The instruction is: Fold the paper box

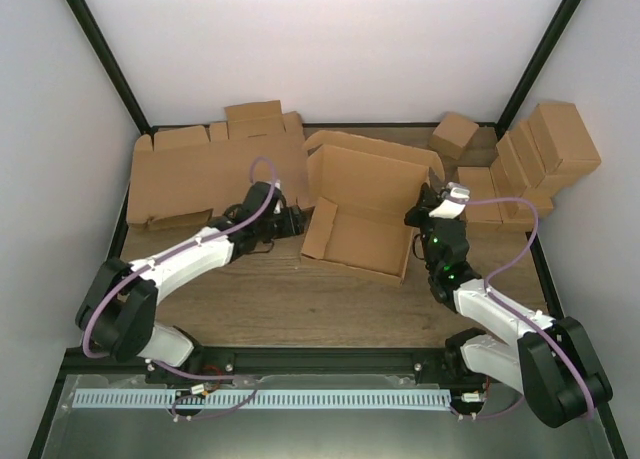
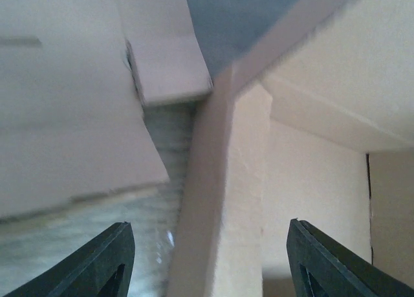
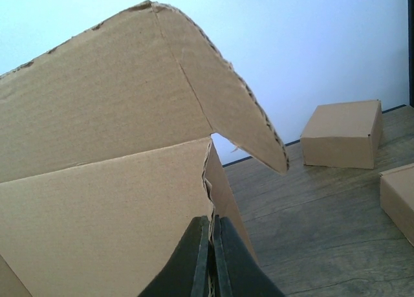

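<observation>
The paper box [image 1: 365, 214] lies half-formed in the middle of the table, its tray walls up and its lid [image 1: 372, 169] raised behind. My left gripper [image 1: 297, 220] sits at the box's left side wall [image 1: 320, 229]. In the left wrist view that gripper [image 2: 208, 248] is open, and the upright wall edge [image 2: 217, 200] stands between the fingers [image 2: 107, 261] without touching them. My right gripper [image 1: 421, 217] is at the box's right side. In the right wrist view this gripper [image 3: 211, 242] is shut on the thin edge of the right wall [image 3: 116, 219], below the lid flap [image 3: 233, 109].
A pile of flat cardboard blanks [image 1: 200, 174] lies at the back left, just behind my left arm. Ready-made small boxes [image 1: 540, 154] cluster at the back right, and one [image 1: 453, 134] [image 3: 341, 134] stands apart. Black frame posts [image 1: 105, 54] flank the table.
</observation>
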Tool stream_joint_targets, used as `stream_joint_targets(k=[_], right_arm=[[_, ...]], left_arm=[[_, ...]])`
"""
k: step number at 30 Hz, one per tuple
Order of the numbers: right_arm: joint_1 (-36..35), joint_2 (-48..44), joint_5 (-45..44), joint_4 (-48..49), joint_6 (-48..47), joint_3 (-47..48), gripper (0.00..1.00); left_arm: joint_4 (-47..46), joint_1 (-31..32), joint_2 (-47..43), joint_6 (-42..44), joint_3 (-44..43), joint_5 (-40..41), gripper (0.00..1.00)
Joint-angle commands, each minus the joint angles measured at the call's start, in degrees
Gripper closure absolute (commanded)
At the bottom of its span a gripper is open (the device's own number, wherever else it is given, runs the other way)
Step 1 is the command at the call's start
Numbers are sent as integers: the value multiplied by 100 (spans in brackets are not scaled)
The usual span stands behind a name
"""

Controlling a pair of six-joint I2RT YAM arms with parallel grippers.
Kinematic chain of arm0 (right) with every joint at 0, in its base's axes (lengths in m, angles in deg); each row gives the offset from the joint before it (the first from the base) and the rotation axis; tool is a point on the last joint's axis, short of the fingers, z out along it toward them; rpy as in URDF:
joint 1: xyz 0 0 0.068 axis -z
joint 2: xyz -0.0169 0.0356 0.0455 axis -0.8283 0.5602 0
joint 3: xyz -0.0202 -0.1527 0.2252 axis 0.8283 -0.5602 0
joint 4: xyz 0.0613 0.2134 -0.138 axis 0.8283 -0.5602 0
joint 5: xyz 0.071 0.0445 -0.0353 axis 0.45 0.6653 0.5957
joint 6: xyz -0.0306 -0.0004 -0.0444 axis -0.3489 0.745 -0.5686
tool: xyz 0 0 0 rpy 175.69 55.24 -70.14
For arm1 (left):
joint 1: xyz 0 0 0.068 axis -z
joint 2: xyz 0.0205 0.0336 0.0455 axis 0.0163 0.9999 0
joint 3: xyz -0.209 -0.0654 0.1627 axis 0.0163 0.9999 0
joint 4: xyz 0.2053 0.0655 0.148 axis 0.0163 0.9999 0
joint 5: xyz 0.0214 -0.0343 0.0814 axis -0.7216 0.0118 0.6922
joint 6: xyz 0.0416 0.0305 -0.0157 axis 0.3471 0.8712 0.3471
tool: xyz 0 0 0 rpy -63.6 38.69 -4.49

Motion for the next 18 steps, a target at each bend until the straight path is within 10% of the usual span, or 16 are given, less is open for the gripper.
stream_joint_targets(k=[1,18], right_arm=[[-81,192,419,-957,-73,-171,99],[-98,198,701,-1485,-189,230,99]], left_arm=[[282,-539,-166,981,-476,-531,33],[533,-789,1405,1792,-2993,-1284,62]])
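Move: The left hand, open, is just outside the box's left wall. Its goal, the box's far left corner below the raised lid, lies some 10 cm ahead, 3 cm right and 9 cm up. The left wall's inner flap is about 2 cm back, 4 cm right and 6 cm below; the flat cardboard's middle is 10 cm ahead, 17 cm left and 11 cm below. From the right hand, that corner lies roughly 7 cm ahead and 21 cm left, level in height. The right hand keeps its pinch on the box's far right upright edge, drifting about 1 cm left, while the left hand climbs some 11 cm and reaches about 10 cm forward to the far left corner. The left hand first swings a little left, then cuts back right, its fingers tipping up about 15 degrees and turning slightly clockwise. They begin closing around the panel edge, still partly open; a grip can't be seen. ##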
